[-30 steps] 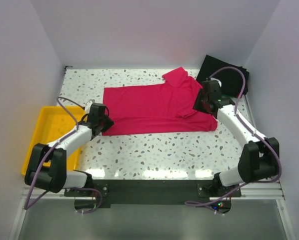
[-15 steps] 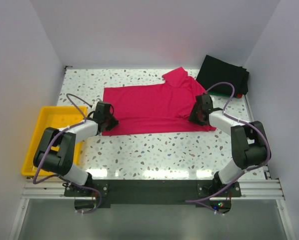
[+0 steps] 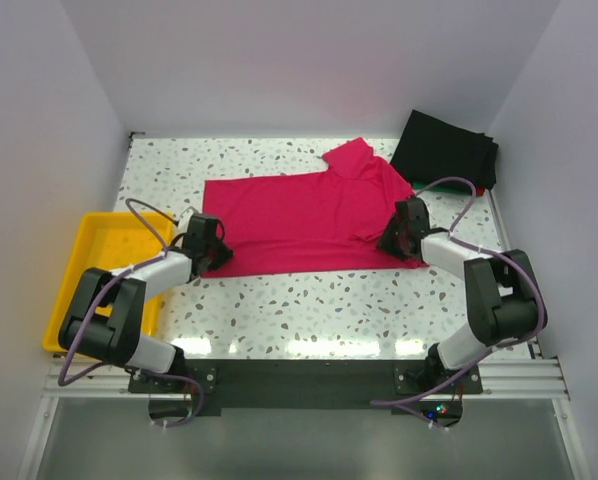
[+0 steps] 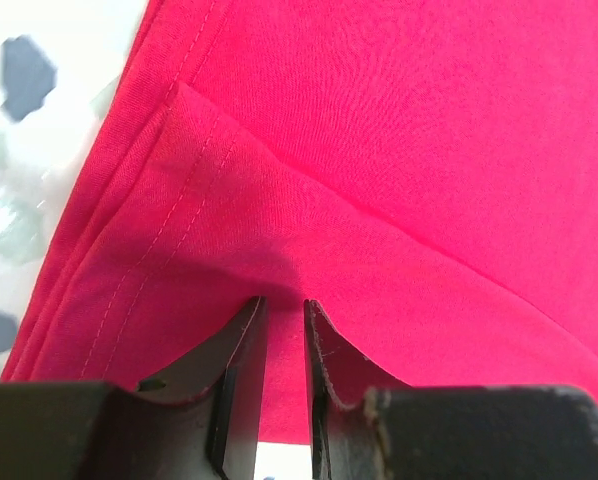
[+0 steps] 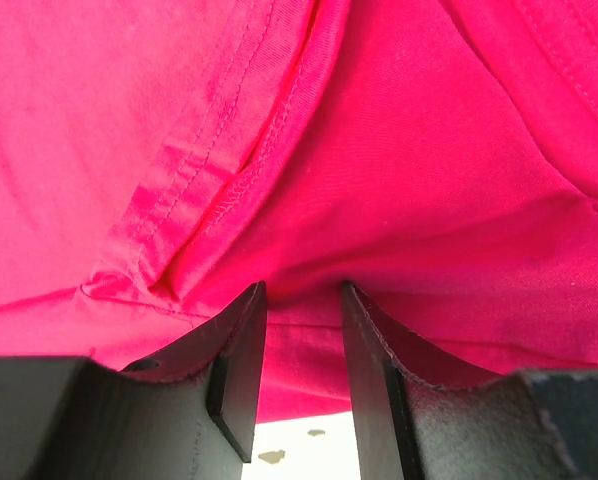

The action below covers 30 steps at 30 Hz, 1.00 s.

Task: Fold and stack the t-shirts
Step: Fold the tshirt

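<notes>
The crimson-pink t-shirt [image 3: 299, 212] lies spread flat across the middle of the table, one sleeve pointing to the back. My left gripper [image 3: 213, 252] sits low at the shirt's near left corner, and its jaws stand narrowly apart with the cloth [image 4: 279, 180] lying flat under them. My right gripper [image 3: 396, 236] sits low at the near right side, part open over a bunched fold of the shirt [image 5: 309, 200] by the sleeve seam. In the wrist views the left gripper [image 4: 284, 302] and the right gripper [image 5: 302, 288] both press into red cloth.
A stack of black folded t-shirts [image 3: 447, 150] lies at the back right corner, with a thin green edge [image 3: 416, 183] beside it. The yellow tray [image 3: 91, 262] stands at the left edge. The speckled tabletop [image 3: 319, 300] shows in front of the shirt.
Both arms have dropped low onto the shirt's near corners. The shirt's near edge has shifted slightly toward the front.
</notes>
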Each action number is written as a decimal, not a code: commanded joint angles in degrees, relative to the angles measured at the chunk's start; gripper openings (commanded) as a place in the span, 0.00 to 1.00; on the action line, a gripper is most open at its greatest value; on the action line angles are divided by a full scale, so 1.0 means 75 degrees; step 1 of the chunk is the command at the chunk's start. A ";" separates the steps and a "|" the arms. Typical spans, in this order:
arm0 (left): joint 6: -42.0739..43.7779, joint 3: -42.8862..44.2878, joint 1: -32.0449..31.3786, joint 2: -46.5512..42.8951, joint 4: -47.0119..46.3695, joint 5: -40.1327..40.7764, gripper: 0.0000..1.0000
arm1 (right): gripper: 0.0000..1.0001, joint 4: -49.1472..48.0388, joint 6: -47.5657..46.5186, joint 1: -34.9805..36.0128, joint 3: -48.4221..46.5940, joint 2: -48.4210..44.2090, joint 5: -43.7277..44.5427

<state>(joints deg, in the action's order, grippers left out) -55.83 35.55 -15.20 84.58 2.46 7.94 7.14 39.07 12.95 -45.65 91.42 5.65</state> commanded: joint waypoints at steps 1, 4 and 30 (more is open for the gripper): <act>-0.0020 -0.0509 -0.0036 -0.0331 0.0668 0.0370 0.27 | 0.40 0.0537 0.0251 0.0008 0.0636 -0.0223 -0.0296; -0.0009 -0.0755 -0.0036 -0.0659 0.0785 0.0394 0.26 | 0.40 0.0525 0.0368 -0.0004 0.1070 -0.0598 -0.0588; 0.0212 -0.1741 -0.0036 -0.4070 0.2754 -0.0051 0.29 | 0.42 0.2705 0.0230 0.0031 0.2034 -0.4747 -0.1609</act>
<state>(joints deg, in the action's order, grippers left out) -57.23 19.18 -15.40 54.00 19.46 8.05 24.71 43.35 13.06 -24.12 56.88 -6.90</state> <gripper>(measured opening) 0.278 0.407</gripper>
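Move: The t-shirt's folded near strip already lies under both grippers' fingertips: its middle is about 25 cm right and 1 cm ahead of the left hand, and roughly 21 cm left of the right hand, level with it. The yellow bin's middle sits some 31 cm left and 4 cm back of the left hand. From the right hand, the black stack is about 31 cm ahead and 16 cm right, while the shirt's far sleeve is about 29 cm ahead and 11 cm left. Keep both partly open grippers' fingertips down on the folded strip and drag the shirt back towards the bases, staying level: the left about 10 cm, drifting slightly left, the right faster, some 15 cm. Roll the right wrist about 10 degrees, left side up, as it goes, and ease that hand up a touch at the end. Don't close the fingers. ##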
